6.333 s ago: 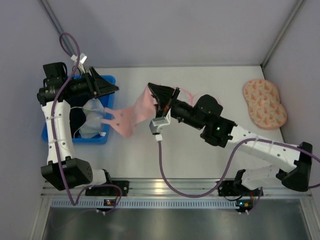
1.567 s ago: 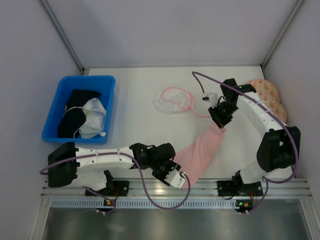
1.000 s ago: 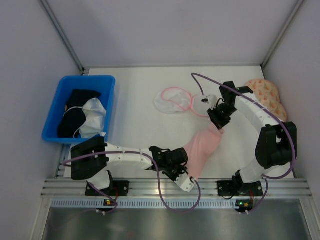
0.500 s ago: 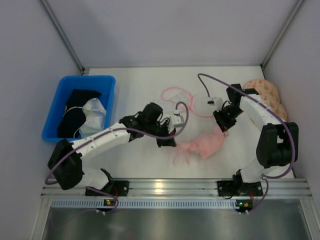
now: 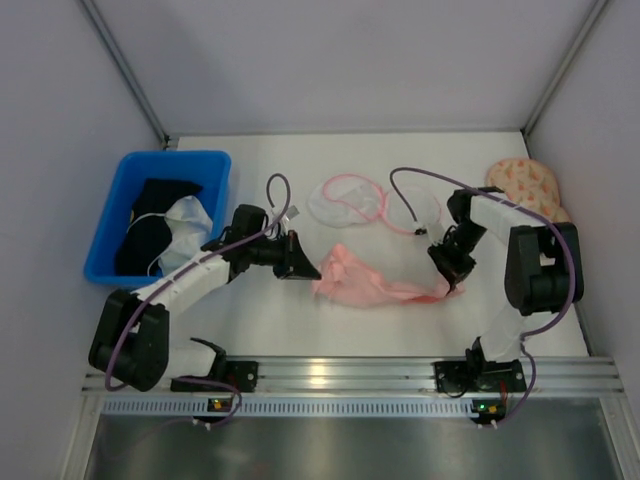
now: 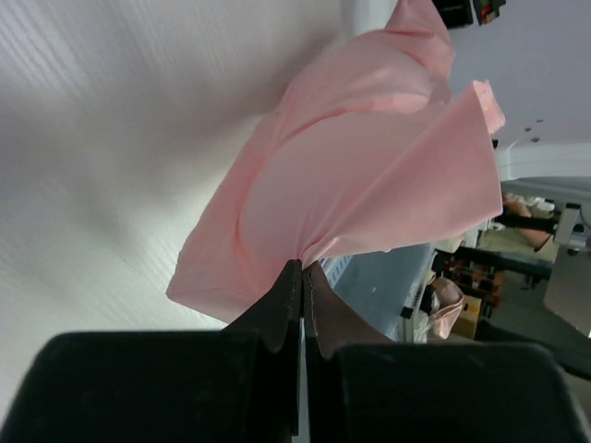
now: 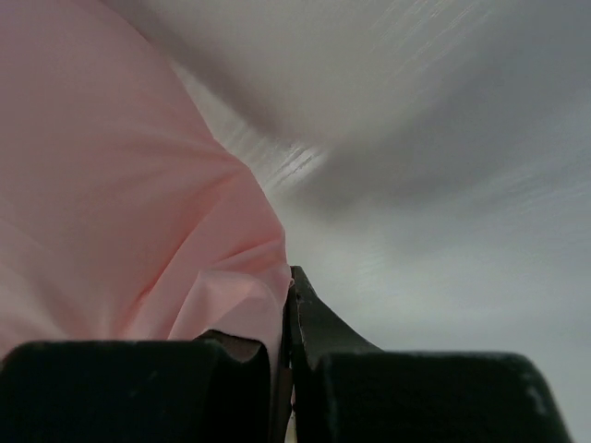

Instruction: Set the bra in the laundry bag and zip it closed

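The light-pink bra (image 5: pixel 368 287) lies stretched across the table's middle between both grippers. My left gripper (image 5: pixel 308 272) is shut on its left end; in the left wrist view the gripper (image 6: pixel 303 269) pinches a fold of the bra (image 6: pixel 360 175). At the other end, my right gripper (image 5: pixel 453 287) is shut on the fabric, and the right wrist view shows the gripper (image 7: pixel 291 284) clamping the bra's (image 7: pixel 129 194) edge. The laundry bag (image 5: pixel 342 203), white mesh with pink edging, lies open behind the bra, its pink-rimmed flap (image 5: pixel 415 213) to the right.
A blue bin (image 5: pixel 115 262) with black and white garments stands at the left. A peach speckled two-lobed item (image 5: pixel 528 180) lies at the back right, close to the right arm's elbow. Grey walls close in the sides and back.
The left gripper has shut on the bra and drawn it leftward, spreading the crumpled fabric out. The right gripper, still gripping, has moved well down, to the right and nearer.
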Controlling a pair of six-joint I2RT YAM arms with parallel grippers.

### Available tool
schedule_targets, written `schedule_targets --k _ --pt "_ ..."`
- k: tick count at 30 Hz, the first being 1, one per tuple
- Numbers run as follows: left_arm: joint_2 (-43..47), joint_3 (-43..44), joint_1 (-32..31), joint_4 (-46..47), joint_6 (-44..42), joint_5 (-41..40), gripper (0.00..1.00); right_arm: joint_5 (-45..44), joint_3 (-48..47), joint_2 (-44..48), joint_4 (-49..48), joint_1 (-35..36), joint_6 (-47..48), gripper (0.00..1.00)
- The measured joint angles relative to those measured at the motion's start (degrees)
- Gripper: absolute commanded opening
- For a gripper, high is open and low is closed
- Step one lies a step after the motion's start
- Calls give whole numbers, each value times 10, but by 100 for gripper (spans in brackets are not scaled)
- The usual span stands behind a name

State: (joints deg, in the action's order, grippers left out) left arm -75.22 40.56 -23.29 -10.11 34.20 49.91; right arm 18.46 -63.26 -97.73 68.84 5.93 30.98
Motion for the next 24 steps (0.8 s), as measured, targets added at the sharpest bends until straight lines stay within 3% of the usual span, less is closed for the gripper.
schedule_targets --k 6,13,17,21,24 --pt "25 -6 23 2 71 -29 0 -2 0 -35 44 0 11 0" --pt "58 -19 26 -2 89 -79 0 2 -2 -35 63 0 22 0" --pt "51 -32 26 -10 55 -105 43 6 -2 -35 59 0 17 0" --pt "32 -33 26 -24 15 -117 57 10 -5 -35 57 0 10 0" --pt "40 -33 26 -32 -12 -124 61 9 -17 -35 57 0 9 0"
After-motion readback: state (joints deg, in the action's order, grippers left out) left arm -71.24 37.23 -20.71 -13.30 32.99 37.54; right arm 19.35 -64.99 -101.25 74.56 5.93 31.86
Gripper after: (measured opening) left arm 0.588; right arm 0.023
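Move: The left gripper already holds the bra's left end above the table. The bare table spot where that end should lie is about 11 cm below, 2 cm left and 1 cm back. The bra's middle is some 14 cm to its right, 2 cm back and 8 cm lower. The laundry bag's middle lies about 20 cm ahead, 14 cm right. The right gripper, low at the other end, has the bra's middle about 17 cm left, 1 cm back and 4 cm below. Bring the left gripper about 2.5 cm forward and left with a slight rise, drawing the bra's end away from the right gripper, swinging the fingers some 10 degrees counter-clockwise; then sink about 4 cm while still drifting left and open wide to let go. Keep the right gripper pinched on its end, drawing it back 2.5 cm towards the base, then easing forward 1 cm. ##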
